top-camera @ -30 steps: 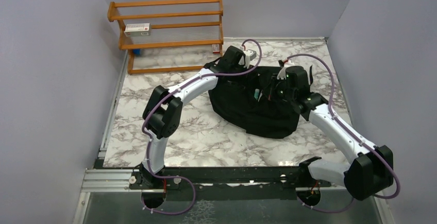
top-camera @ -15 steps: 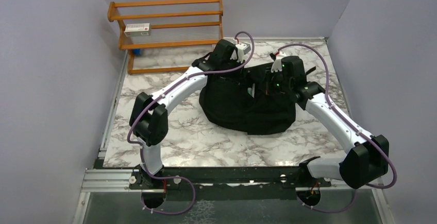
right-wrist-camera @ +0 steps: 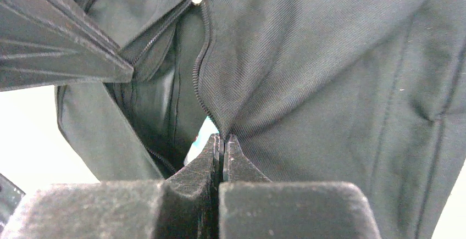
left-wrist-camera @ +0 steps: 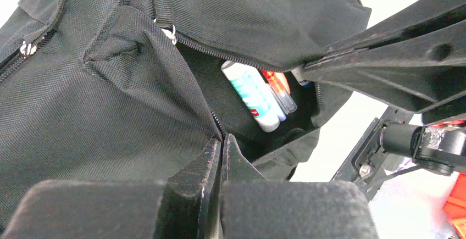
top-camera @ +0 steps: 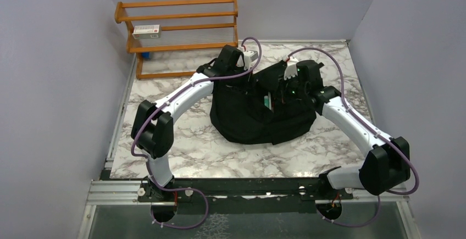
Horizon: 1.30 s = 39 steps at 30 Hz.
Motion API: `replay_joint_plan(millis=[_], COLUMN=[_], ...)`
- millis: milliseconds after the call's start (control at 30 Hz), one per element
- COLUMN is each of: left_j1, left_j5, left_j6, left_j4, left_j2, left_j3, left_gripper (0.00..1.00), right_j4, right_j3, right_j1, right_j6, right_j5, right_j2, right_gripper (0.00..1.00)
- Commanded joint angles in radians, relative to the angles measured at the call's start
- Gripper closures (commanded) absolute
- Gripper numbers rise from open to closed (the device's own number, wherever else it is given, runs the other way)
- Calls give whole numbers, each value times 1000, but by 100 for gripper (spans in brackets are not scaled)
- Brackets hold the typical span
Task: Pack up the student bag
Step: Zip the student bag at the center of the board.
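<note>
The black student bag [top-camera: 258, 115] lies in the middle of the marble table, its zipper open at the top. My left gripper [left-wrist-camera: 221, 138] is shut on the bag's zipper edge on the left side of the opening. My right gripper [right-wrist-camera: 221, 138] is shut on the bag's zipper edge on the right side. Inside the opening I see a teal and white tube [left-wrist-camera: 250, 95] and pens [left-wrist-camera: 277, 87]. A teal item also shows in the top view [top-camera: 267, 100]. Both grippers hold the bag's rim up off the table.
A wooden shelf rack [top-camera: 177, 34] stands at the back left, with a white and red box [top-camera: 146, 29] on it. Grey walls close the left, back and right sides. The right gripper's body [left-wrist-camera: 395, 52] shows in the left wrist view.
Both arms have moved left and toward the back with the bag's rim in their grip. The bag has been dragged left and stands more bunched up.
</note>
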Motion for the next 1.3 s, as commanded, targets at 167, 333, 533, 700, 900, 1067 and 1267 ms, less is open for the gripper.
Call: replay_joint_plan(millis=[167, 333, 533, 700, 900, 1067, 1267], left_j1=[55, 65, 69, 70, 80, 86, 86], left_j5=[121, 158, 203, 209, 201, 202, 214], left_j6=[-19, -34, -55, -56, -62, -71, -84], left_j4=[41, 49, 65, 71, 82, 98, 110], left_j2=[-42, -21, 13, 20, 20, 20, 26], left_j3=[7, 50, 76, 67, 41, 24, 16], left_gripper=[100, 100, 100, 100, 100, 100, 100], right_j4=[67, 144, 306, 402, 379, 327, 381], right_j3=[-70, -125, -194, -185, -158, -175, -207], right_j1=[-2, -2, -2, -2, -2, -2, -2], right_j6=[-23, 33, 151, 203, 201, 251, 395], right_j5=[-252, -293, -204, -220, -195, -59, 79], right_j2=[103, 123, 108, 115, 32, -75, -143], right_gripper=[99, 99, 91, 84, 77, 66, 50])
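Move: The bag's zip mouth, with the white-and-teal tube showing in it, lies about 5 cm left of the right hand, level with it fore-and-aft and some 6 cm lower. The main zip's pull is roughly 10 cm ahead, 4 cm to the left and 4 cm below. From the left hand, already pinching the mouth's left edge, the tube lies about 6 cm right, 3 cm back and 6 cm down; the pull is 7 cm ahead, 7 cm right and 4 cm down. The right flap of the zip mouth, already pinched in the right fingers, is carried down about 6 cm and a little left across the mouth. There the right fingers open and come free, and the hand climbs some 9 cm, drifting back right, its left side rolling up nearly 20 degrees overall. The left hand keeps its pinch on the left edge, easing forward and up by about a centimetre each. ##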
